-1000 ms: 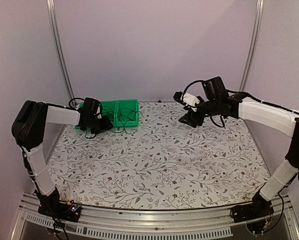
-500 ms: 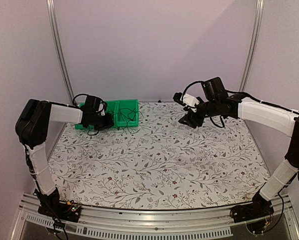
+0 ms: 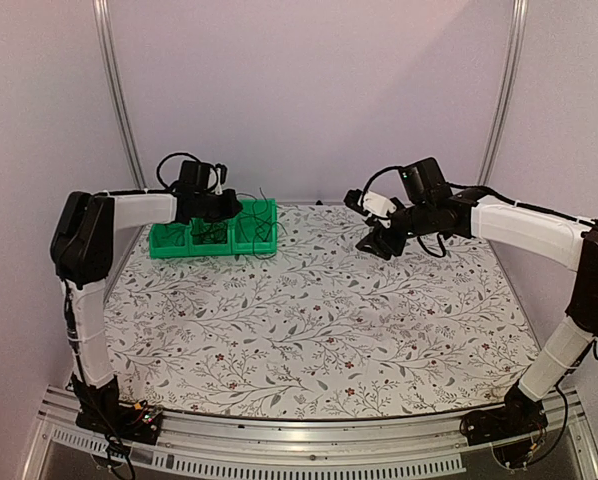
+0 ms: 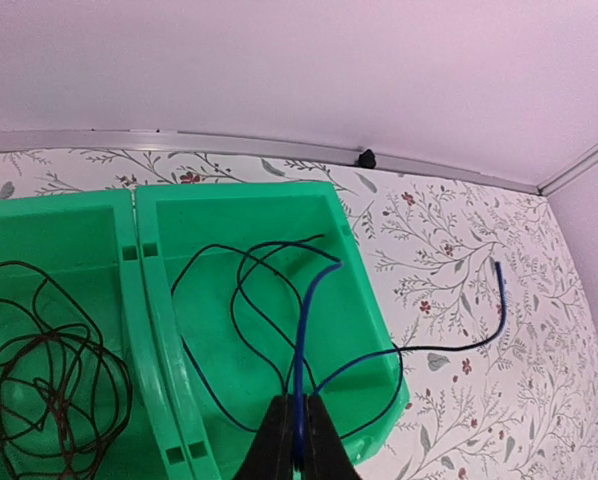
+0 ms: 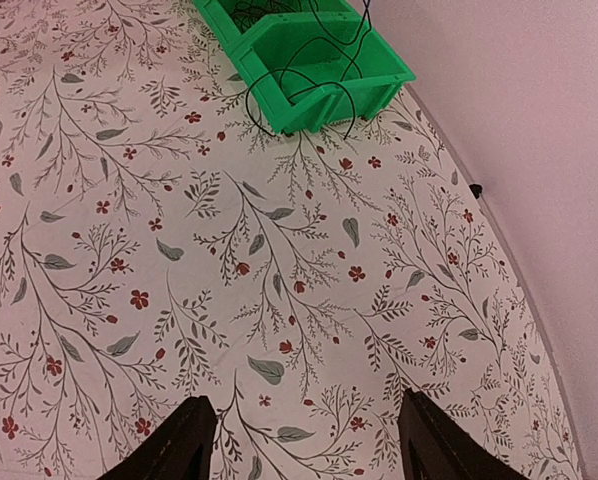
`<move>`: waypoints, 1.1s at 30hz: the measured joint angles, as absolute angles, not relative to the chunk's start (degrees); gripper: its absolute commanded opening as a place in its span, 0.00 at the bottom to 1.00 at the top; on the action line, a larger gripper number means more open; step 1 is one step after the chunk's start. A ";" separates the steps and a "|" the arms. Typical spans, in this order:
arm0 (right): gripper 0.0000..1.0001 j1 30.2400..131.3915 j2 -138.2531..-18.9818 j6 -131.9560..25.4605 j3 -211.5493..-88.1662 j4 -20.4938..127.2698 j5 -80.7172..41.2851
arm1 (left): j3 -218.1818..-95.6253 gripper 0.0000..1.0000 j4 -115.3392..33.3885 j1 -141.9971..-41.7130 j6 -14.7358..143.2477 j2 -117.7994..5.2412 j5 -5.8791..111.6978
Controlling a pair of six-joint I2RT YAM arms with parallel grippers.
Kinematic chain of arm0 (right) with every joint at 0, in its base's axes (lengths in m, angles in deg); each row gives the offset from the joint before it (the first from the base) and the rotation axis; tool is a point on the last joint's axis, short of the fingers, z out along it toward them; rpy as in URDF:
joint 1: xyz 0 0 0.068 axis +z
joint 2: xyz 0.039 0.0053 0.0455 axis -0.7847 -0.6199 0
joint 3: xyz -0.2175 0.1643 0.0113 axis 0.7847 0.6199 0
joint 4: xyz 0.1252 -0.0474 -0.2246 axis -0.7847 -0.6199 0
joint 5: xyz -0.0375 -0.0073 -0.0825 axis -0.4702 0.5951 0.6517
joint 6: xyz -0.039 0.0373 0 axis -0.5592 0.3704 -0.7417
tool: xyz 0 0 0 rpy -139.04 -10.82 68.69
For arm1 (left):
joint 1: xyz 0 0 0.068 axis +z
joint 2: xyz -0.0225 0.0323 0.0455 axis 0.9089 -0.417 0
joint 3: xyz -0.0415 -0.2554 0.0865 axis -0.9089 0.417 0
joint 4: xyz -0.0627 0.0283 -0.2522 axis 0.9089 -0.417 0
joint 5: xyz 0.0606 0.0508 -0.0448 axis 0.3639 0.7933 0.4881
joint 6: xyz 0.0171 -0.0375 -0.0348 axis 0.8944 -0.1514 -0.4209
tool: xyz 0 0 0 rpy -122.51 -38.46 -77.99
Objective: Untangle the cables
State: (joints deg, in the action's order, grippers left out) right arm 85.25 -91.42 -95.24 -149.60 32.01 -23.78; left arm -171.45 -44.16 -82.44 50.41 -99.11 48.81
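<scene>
The cables lie in and around a green bin (image 3: pixel 169 243) at the back left. In the left wrist view, thin black wires (image 4: pixel 241 290) loop in the bin's right compartment (image 4: pixel 364 290), and a blue cable (image 4: pixel 311 320) rises from them. My left gripper (image 4: pixel 297 400) is shut on that blue cable above the bin, and the cable's far end (image 4: pixel 500 290) sticks up in the air. A dark reddish coil (image 4: pixel 39 390) fills the left compartment. My right gripper (image 5: pixel 306 396) stands open and holds nothing, hovering over the patterned table at the back right (image 3: pixel 377 243).
The flowered tablecloth (image 3: pixel 319 320) covers the table. A metal rail (image 4: pixel 229 148) and the wall run just behind the bin. In the right wrist view the bin (image 5: pixel 379 75) sits far ahead, with black wires (image 5: pixel 264 105) hanging over its front.
My left gripper has shut on the blue cable and risen from in front of the bin to above it, toward the back. The right arm has barely moved.
</scene>
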 measured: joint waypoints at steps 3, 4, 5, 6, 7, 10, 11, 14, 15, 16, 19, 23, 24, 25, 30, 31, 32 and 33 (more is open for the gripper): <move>0.67 85.25 -91.42 -95.22 -149.60 31.90 -23.78 | -176.39 0.00 -45.69 -83.09 51.78 -103.92 51.13; 0.66 85.25 -91.42 -95.22 -149.60 31.77 -23.78 | -177.70 0.00 -46.32 -83.44 52.22 -105.42 52.42; 0.67 85.25 -91.42 -95.22 -149.60 31.66 -23.80 | -179.01 0.00 -47.61 -83.88 52.48 -106.89 54.01; 0.66 85.25 -91.42 -95.20 -149.60 31.53 -23.82 | -179.82 0.00 -48.53 -84.25 52.72 -107.83 55.54; 0.67 85.25 -91.42 -95.20 -149.60 31.42 -23.85 | -180.30 0.01 -49.45 -84.75 52.96 -108.68 57.09; 0.67 85.25 -91.42 -95.18 -149.60 31.18 -24.17 | -180.61 0.07 -51.07 -85.89 53.86 -109.25 60.09; 0.67 85.25 -91.42 -95.18 -149.60 31.18 -24.28 | -180.65 0.12 -51.42 -86.20 54.25 -109.25 60.64; 0.66 85.25 -91.42 -95.18 -149.60 31.13 -24.50 | -180.72 0.26 -52.51 -87.00 55.13 -109.25 62.12; 0.66 85.25 -91.42 -95.15 -149.60 31.13 -24.54 | -180.70 0.29 -52.75 -87.20 55.32 -109.25 62.56; 0.66 85.25 -91.42 -95.11 -149.60 31.13 -24.59 | -180.70 0.32 -52.99 -87.33 55.87 -109.23 62.93; 0.66 85.25 -91.42 -94.96 -149.60 31.13 -24.65 | -180.41 0.39 -54.28 -87.75 56.26 -108.62 64.53; 0.66 85.25 -91.44 -94.78 -149.60 31.18 -24.70 | -179.34 0.44 -57.17 -87.81 56.55 -105.16 67.04; 0.66 85.25 -91.47 -94.76 -149.60 31.20 -24.70 | -179.08 0.46 -57.91 -87.81 56.68 -104.05 67.50; 0.66 85.25 -91.53 -94.74 -149.60 31.20 -24.72 | -178.73 0.47 -58.35 -87.81 56.77 -102.69 67.89; 0.66 85.25 -91.73 -94.54 -149.60 31.22 -25.05 | -171.85 0.48 -56.29 -87.81 56.50 -93.03 66.36; 0.66 85.25 -91.75 -94.52 -149.60 31.22 -25.11 | -169.57 0.48 -55.07 -87.81 56.33 -91.15 65.12; 0.66 85.25 -91.77 -94.45 -149.60 31.22 -25.24 | -168.24 0.48 -54.43 -87.84 56.07 -90.19 64.20; 0.67 85.25 -91.79 -94.37 -149.62 31.22 -25.44 | -166.77 0.48 -53.47 -87.86 55.69 -89.51 63.04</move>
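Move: My left hand already holds the dark blue cable shut in its fingers. The right-hand compartment of the green tray, where the cable's loops hang, is centred about 5 cm ahead, 5 cm right and 12 cm below. The middle compartment with the coiled cables lies about 5 cm ahead and 8 cm left, equally low. From my idle right hand, the right-hand compartment is some 25 cm ahead, 30 cm left and 18 cm below. I lower my left hand about 6 cm towards the right-hand compartment, edging forward at first, the wrist rolling almost 20 degrees so its left side rises. Near the bottom I open the fingers to about half and let go of the cable, then lift some 8 cm, drawing back about 5 cm with the fingers empty. ##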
